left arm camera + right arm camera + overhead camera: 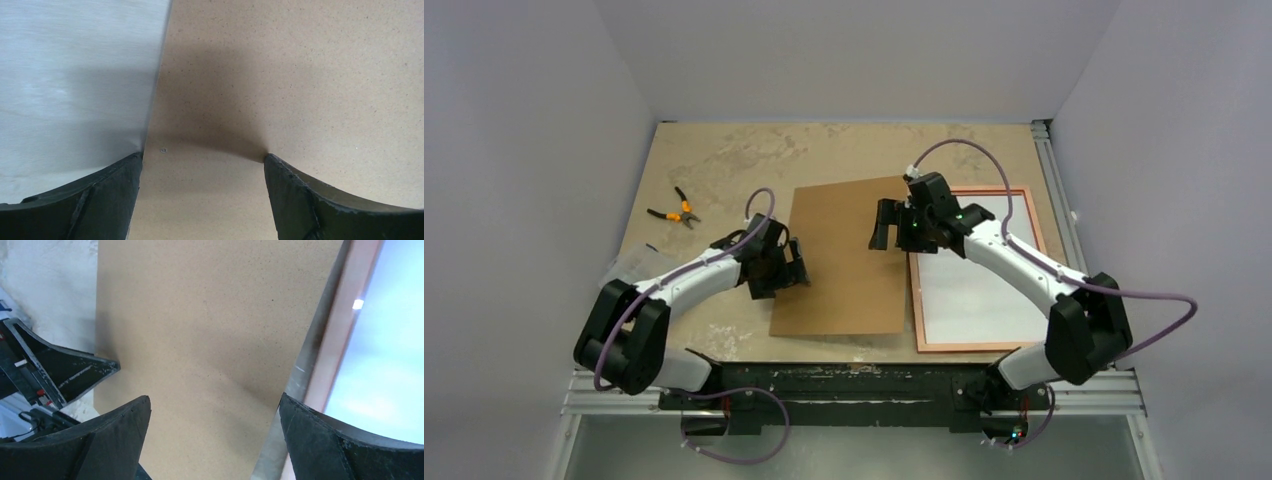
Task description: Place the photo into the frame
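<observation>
The frame (969,347) lies back-up at the right of the table, showing its pale wood rim (345,330). Inside it lies a white sheet, the photo (979,290) with its plain reverse (390,355) up. A brown backing board (844,260) is held up, tilted, between my grippers, left of the frame. My left gripper (794,265) is open low over the board's left edge (202,156), its outer finger pressing on that edge. My right gripper (886,228) hangs open over the board near its right edge (215,400), beside the frame's left side. It holds up the board's right edge with its outer finger.
Orange-handled pliers (674,208) lie at the far left. A clear plastic sleeve (629,268) sits by the left arm. A metal rail (1049,170) runs along the table's right edge. White walls close in three sides. The left arm's finger (60,370) shows in the right wrist view.
</observation>
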### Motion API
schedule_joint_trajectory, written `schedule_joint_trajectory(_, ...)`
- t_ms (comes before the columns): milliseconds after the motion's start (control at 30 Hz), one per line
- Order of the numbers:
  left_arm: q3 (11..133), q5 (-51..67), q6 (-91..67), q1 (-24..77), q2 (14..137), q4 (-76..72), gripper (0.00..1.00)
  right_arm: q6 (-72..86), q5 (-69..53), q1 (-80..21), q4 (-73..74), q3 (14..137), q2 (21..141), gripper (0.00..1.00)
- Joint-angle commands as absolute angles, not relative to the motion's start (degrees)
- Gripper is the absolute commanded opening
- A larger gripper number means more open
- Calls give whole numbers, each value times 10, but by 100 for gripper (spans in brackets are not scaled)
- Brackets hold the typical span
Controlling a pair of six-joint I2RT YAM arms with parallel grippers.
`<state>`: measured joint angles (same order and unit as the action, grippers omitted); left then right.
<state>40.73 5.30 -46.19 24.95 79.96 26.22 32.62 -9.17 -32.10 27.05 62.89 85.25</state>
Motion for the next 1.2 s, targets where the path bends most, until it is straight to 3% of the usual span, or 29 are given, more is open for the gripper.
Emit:
schedule_joint_trajectory(0, 404, 180, -555, 351, 880, 135, 87, 386, -190, -340, 267, 599, 783, 96)
schedule_joint_trajectory(200, 447, 157, -587, 442, 920, 130, 87, 363, -51, -300, 352, 573, 728, 98)
schedule_joint_trajectory(400, 440, 101, -585, 446, 902, 199, 92, 331, 23, -235, 379, 531, 719, 99)
schedule_joint_trajectory(733, 432, 59, -585, 442, 883, 246, 96, 316, -30, -149, 326, 461, 764, 99)
schedule_joint_trajectory(1167, 389, 131, -578, 418, 911, 132, 90, 294, -275, -95, 208, 407, 800, 95)
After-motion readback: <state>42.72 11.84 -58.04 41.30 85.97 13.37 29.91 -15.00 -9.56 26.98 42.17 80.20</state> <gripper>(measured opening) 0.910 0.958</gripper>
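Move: The backboard is still spanned between the two open grippers, its right side raised. Its middle is roughly 12 cm right of the left hand and 5 cm ahead, and about 10 cm left of the right hand, 2 cm back and 5 cm below. They take it to the frame, whose middle is some 22 cm right of the right hand, 3 cm back and 10 cm lower, and some 43 cm right of the left hand and 3 cm ahead. The white-backed photo shares that middle. Rightward together, the two hands carry the backboard towards the frame, the left finger against its left edge sliding about 11 cm right and 3 cm back, low over the table. The right hand swings some 15 cm right, sinking about 10 cm and turning some 20 degrees clockwise, then eases back nearly 2 cm left, its right finger at the board's right edge. Both grippers stay wide open. ##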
